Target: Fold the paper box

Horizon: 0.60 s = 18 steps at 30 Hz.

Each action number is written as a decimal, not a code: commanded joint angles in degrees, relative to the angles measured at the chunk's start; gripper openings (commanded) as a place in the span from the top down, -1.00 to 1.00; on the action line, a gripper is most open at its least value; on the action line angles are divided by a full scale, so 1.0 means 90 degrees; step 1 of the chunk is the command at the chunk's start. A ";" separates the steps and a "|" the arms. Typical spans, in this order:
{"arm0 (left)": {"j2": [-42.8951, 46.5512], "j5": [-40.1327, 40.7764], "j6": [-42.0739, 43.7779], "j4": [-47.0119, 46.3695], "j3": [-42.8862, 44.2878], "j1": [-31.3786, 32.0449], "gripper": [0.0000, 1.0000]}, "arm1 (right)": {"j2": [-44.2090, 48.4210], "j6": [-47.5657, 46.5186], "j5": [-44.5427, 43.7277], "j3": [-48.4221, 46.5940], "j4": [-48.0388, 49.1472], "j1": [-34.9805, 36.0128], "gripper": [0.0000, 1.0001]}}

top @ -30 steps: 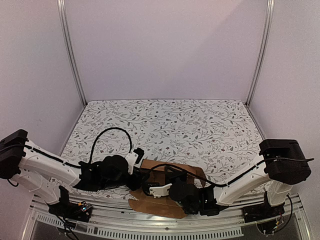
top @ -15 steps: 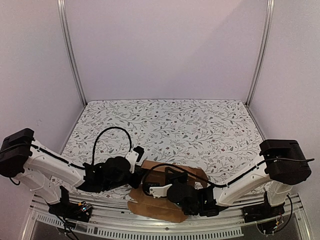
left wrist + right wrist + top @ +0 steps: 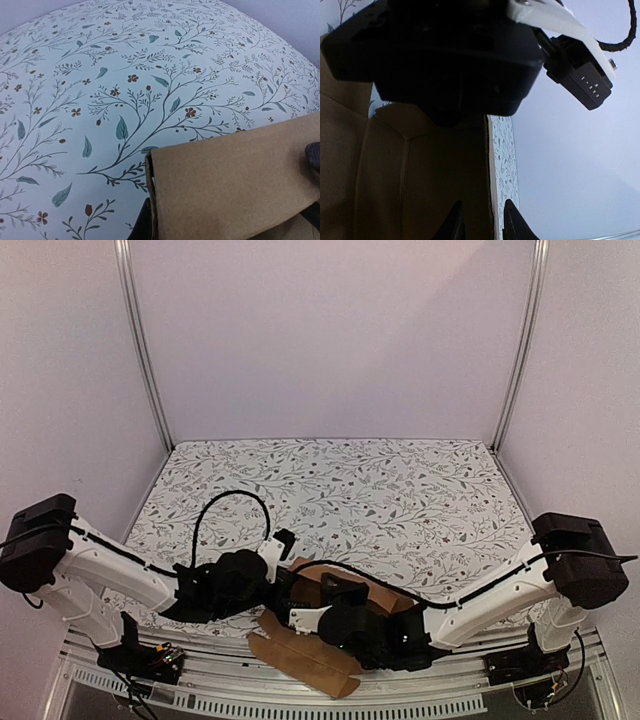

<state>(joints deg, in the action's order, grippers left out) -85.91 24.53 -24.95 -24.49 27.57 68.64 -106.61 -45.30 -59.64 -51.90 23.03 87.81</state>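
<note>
The paper box [image 3: 318,638] is a partly folded brown cardboard piece at the table's near edge, one flap [image 3: 300,658] hanging over the front. My left gripper [image 3: 281,592] comes in from the left and is shut on a raised panel [image 3: 235,180]; one dark finger [image 3: 142,225] shows beside the panel's edge. My right gripper [image 3: 306,618] meets it from the right. Its two fingertips [image 3: 456,220] stand slightly apart, astride the edge of an upright cardboard panel [image 3: 445,170], so it is open. The arms hide the box's middle.
The floral-patterned table [image 3: 340,490] stretches behind the arms, walled by white panels and metal posts [image 3: 140,340]. The left arm's black wrist [image 3: 440,55] and its cable [image 3: 215,510] sit close beside the right gripper. A metal rail [image 3: 300,690] runs along the front edge.
My left gripper has shut on the cardboard. My right gripper has opened a little and slid left. The box's front flap has dropped further over the table edge.
</note>
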 commanded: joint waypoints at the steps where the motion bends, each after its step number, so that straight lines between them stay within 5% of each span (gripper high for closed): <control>1: -0.0032 -0.0083 0.0283 -0.0098 0.0228 0.0078 1.00 | 0.0648 0.1142 0.0815 -0.0204 -0.0974 0.0019 0.36; 9: -0.0119 -0.0037 0.0914 0.0101 0.0564 -0.0022 1.00 | 0.2046 0.2334 0.2401 -0.0253 -0.2145 -0.0127 -0.33; 18: -0.0436 -0.0961 0.1839 0.0289 0.1232 -0.0639 1.00 | 0.3332 0.3592 0.3490 -0.0112 -0.3235 -0.1081 -0.51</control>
<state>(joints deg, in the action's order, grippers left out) -88.31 20.56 -13.89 -23.14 35.75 65.98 -80.12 -20.56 -34.54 -53.08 -0.27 82.21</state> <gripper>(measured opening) 0.040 0.746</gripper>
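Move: The left hand already pinches the left end of the paper box's far wall; that wall's middle lies about 12 cm to its right and 2 cm back. From the right hand, whose slightly parted fingers straddle the wall's top edge, the wall's middle is some 3 cm right, 2 cm ahead and 5 cm below. The box's near flap lies roughly 14 cm back, 6 cm left and 10 cm below the right hand. The right fingers, already parted around the far wall's top edge, come free and spread wide as that hand lifts about 10 cm. It draws back a little, then eases forward and right while the wrist tips down and rolls its left side up, some 25 degrees each. The left hand keeps its pinch and carries the corner about 3 cm up, 3 cm right and 2 cm forward. ##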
